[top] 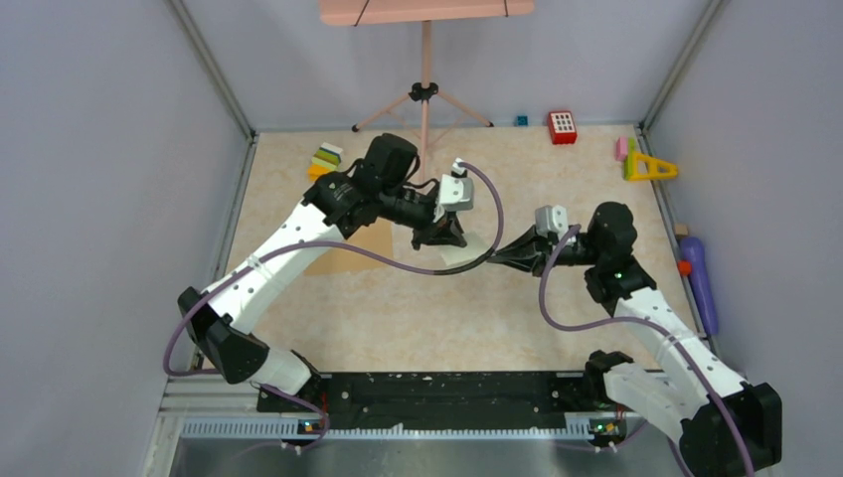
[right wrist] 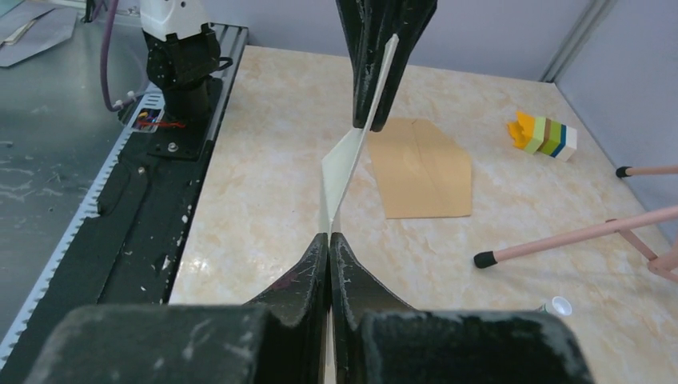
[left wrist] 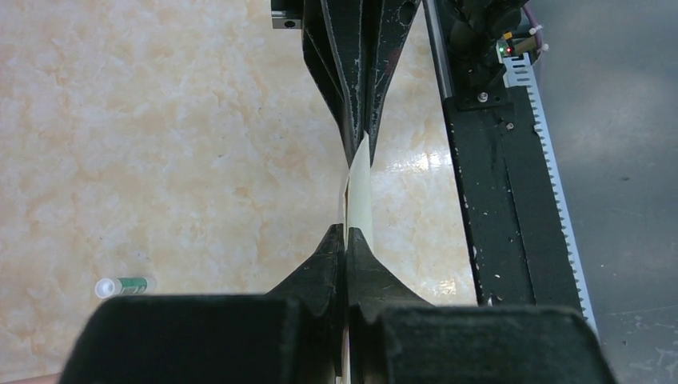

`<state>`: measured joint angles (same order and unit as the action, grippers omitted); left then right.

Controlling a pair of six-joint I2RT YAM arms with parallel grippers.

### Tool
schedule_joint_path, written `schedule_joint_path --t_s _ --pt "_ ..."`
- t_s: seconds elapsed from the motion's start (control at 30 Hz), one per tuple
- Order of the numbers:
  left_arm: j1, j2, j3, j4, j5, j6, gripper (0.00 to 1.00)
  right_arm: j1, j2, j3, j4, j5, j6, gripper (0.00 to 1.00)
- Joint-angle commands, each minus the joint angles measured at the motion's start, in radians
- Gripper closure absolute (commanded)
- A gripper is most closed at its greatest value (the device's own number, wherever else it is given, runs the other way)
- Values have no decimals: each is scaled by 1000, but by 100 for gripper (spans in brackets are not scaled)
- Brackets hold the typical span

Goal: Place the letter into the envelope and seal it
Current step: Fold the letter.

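The letter (top: 467, 253), a thin pale cream sheet, hangs in the air over the middle of the table, held edge-on between both grippers. My left gripper (top: 442, 238) is shut on one end of it. My right gripper (top: 497, 256) is shut on the opposite end. In the left wrist view the letter (left wrist: 360, 184) runs from my left gripper (left wrist: 345, 232) up to the right gripper (left wrist: 360, 148). In the right wrist view the letter (right wrist: 344, 168) twists between my right gripper (right wrist: 329, 236) and the left gripper (right wrist: 376, 120). The brown envelope (right wrist: 424, 172) lies flat beyond, partly under the left arm (top: 348, 253).
A pink tripod stand (top: 424, 94) rises at the back centre, one foot (right wrist: 484, 259) near the envelope. Coloured blocks (top: 326, 159), a red block (top: 563, 126), a yellow triangle (top: 648, 167) and a purple object (top: 701, 283) sit along the edges. A small tube (left wrist: 124, 285) stands loose. The black rail (top: 437, 393) borders the near edge.
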<state>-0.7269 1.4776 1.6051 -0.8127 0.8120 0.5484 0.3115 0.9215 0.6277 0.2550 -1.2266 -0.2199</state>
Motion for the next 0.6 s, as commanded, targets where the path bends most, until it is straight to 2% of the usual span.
schedule_joint_path --t_s 0.0,0.03,0.07,0.1,0.17,0.2,0.33,0.57 --pt "3 -24 7 68 1 -31 93 -5 -22 17 -10 -73 -27 100" --pt "2 -28 4 79 -13 -40 77 -5 -22 17 -8 -72 -22 100" --pt "3 -33 3 91 -32 -47 48 -6 -21 17 -7 -69 -18 100" --pt "5 -40 4 100 -52 -53 30 -7 -21 17 -5 -61 -13 100" --pt "16 -57 11 113 -76 -65 8 -7 -20 16 8 -47 4 100" --pt "26 -66 20 116 -77 -69 5 -8 -19 13 23 -38 26 100" --pt "51 -107 50 116 -69 -68 1 -10 -7 10 102 17 122 100" --pt "43 -147 -12 118 -54 -19 1 -25 7 6 187 86 251 100"
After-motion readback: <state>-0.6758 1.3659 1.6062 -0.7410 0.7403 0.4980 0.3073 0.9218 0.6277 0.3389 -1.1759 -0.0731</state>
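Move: The letter is pinched by both hands: its middle is about 2 cm right of the left hand, 1 cm back and 3 cm lower, and about 3 cm left of the right hand, 1 cm ahead and 1 cm higher. On the table some 30 cm below the left hand, the envelope lies roughly 13 cm ahead and 22 cm left. The glue stick stands about 21 cm straight ahead of that hand, and the tripod foot 18 cm ahead and 8 cm left. The letter's left end is let go as the left fingers spring wide open; that hand first edges forward about 2 cm off the paper, then lifts and draws left, ending nearly 5 cm higher. The right fingers keep their pinch on the other end, easing slightly back and then about 1 cm forward and up with hardly any turn. ##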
